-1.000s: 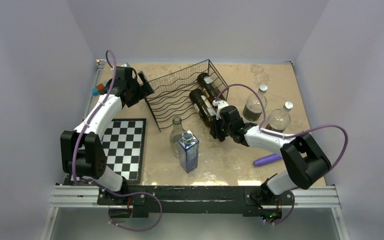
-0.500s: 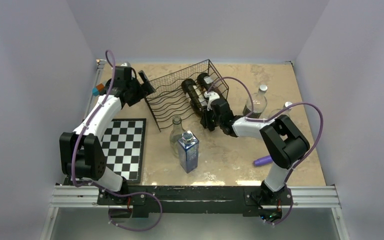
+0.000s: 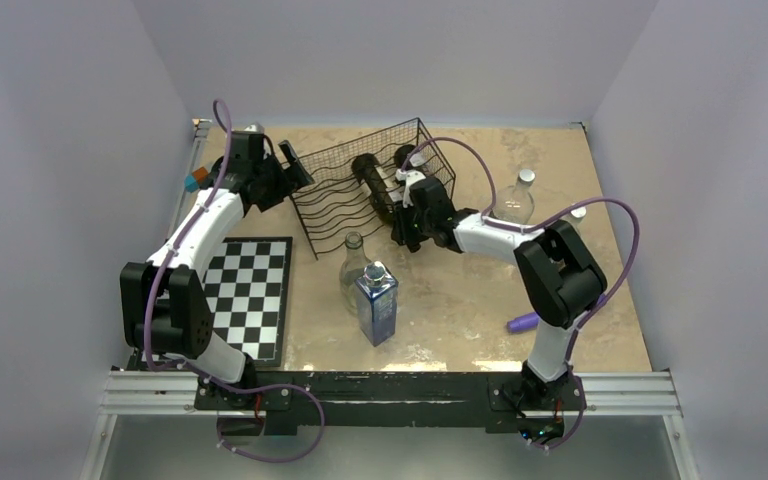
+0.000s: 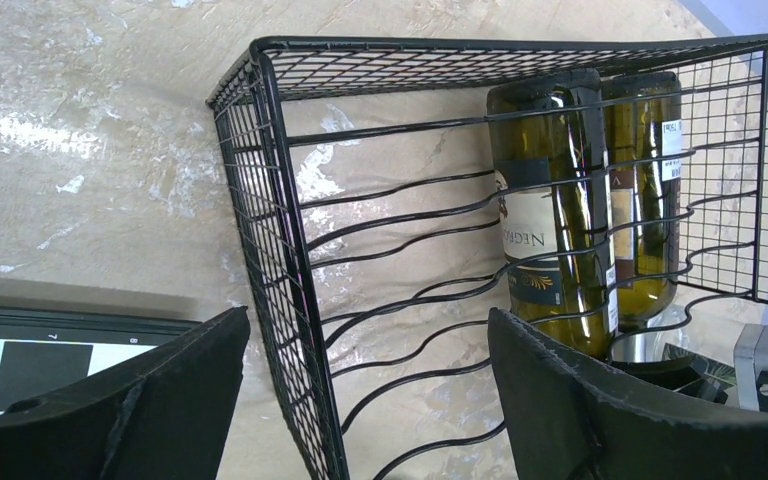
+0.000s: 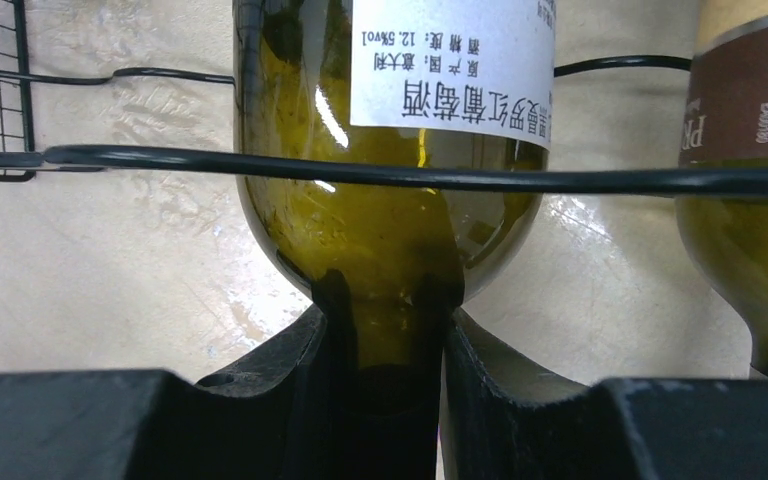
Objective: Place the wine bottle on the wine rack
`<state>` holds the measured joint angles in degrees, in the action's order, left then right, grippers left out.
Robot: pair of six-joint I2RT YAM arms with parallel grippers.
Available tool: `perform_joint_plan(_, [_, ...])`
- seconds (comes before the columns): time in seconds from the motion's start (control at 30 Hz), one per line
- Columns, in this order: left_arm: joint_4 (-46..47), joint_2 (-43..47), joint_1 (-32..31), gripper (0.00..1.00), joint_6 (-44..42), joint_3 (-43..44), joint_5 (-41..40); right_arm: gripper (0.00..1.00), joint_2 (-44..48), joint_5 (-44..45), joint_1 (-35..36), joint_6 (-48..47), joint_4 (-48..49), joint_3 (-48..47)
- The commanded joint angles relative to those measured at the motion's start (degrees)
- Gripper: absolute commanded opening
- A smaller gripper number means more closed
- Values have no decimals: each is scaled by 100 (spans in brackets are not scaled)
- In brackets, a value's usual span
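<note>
The black wire wine rack (image 3: 345, 190) lies at the back of the table with its wavy shelves facing up. The green wine bottle (image 3: 374, 186) lies inside it, neck toward the front right. My right gripper (image 3: 409, 218) is shut on that neck. In the right wrist view the neck sits pinched between my fingertips (image 5: 385, 340), and the wine bottle's body (image 5: 390, 190) passes under a rack wire. A second bottle (image 3: 412, 160) lies in the rack beside it. My left gripper (image 4: 370, 390) is open and straddles the rack's left side wall (image 4: 280, 260) without touching it.
A clear glass bottle (image 3: 353, 266) and a blue carton (image 3: 376, 302) stand in front of the rack. A checkerboard mat (image 3: 250, 295) lies at the left. Two clear bottles (image 3: 513, 203) stand at the right, and a purple object (image 3: 523, 321) lies nearer.
My right arm has pushed the wine bottle up and to the left, deeper into the rack beside the second bottle. The left gripper has stayed at the rack's left wall.
</note>
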<state>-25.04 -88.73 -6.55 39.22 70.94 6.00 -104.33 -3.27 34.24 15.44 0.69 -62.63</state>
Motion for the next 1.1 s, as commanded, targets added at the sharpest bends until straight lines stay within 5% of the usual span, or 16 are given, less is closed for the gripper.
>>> perform_joint_plan(0.0, [166,30,22,92,-130,225,114,0,22,-295,-3,-47,240,-763])
perform_joint_plan(0.07, [165,40,22,92,-130,243,125,2,-68,-373,4,-67,-28,-955])
perform_joint_plan(0.4, [183,64,21,92,-151,293,145,57,-257,-113,2,94,-785,-1224])
perform_joint_plan(0.8, [245,327,22,93,-477,373,-129,83,716,153,-9,-80,-1399,-1162])
perform_joint_plan(0.9, [269,516,22,94,-646,418,-291,98,1048,186,-5,-265,-1904,-1402])
perform_joint_plan(1.07, [388,899,20,98,-1036,454,-568,99,1634,231,-55,-506,-2817,-1884])
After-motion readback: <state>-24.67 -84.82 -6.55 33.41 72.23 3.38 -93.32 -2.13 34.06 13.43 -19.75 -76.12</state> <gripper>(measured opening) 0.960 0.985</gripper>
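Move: The wine bottle, already lying in the rack, is pinched by the neck in the right gripper; its middle is about 6 cm ahead and 4 cm left, at hand height. The other racked wine bottle sits roughly 9 cm ahead and 5 cm right of the hand, and the clear glass bottle about 14 cm back and 9 cm left. From the left gripper, the held bottle is some 20 cm right, about 1 cm ahead and 12 cm below. Ease the right gripper about 1 cm forward and left with the bottle neck, then hold there and open the fingers wide to let go. Lift straight up off the neck, slowly then quickly, about 12 cm clear above the rack's open front. Towards the end raise the empty, open left gripper some 3 cm as well. ##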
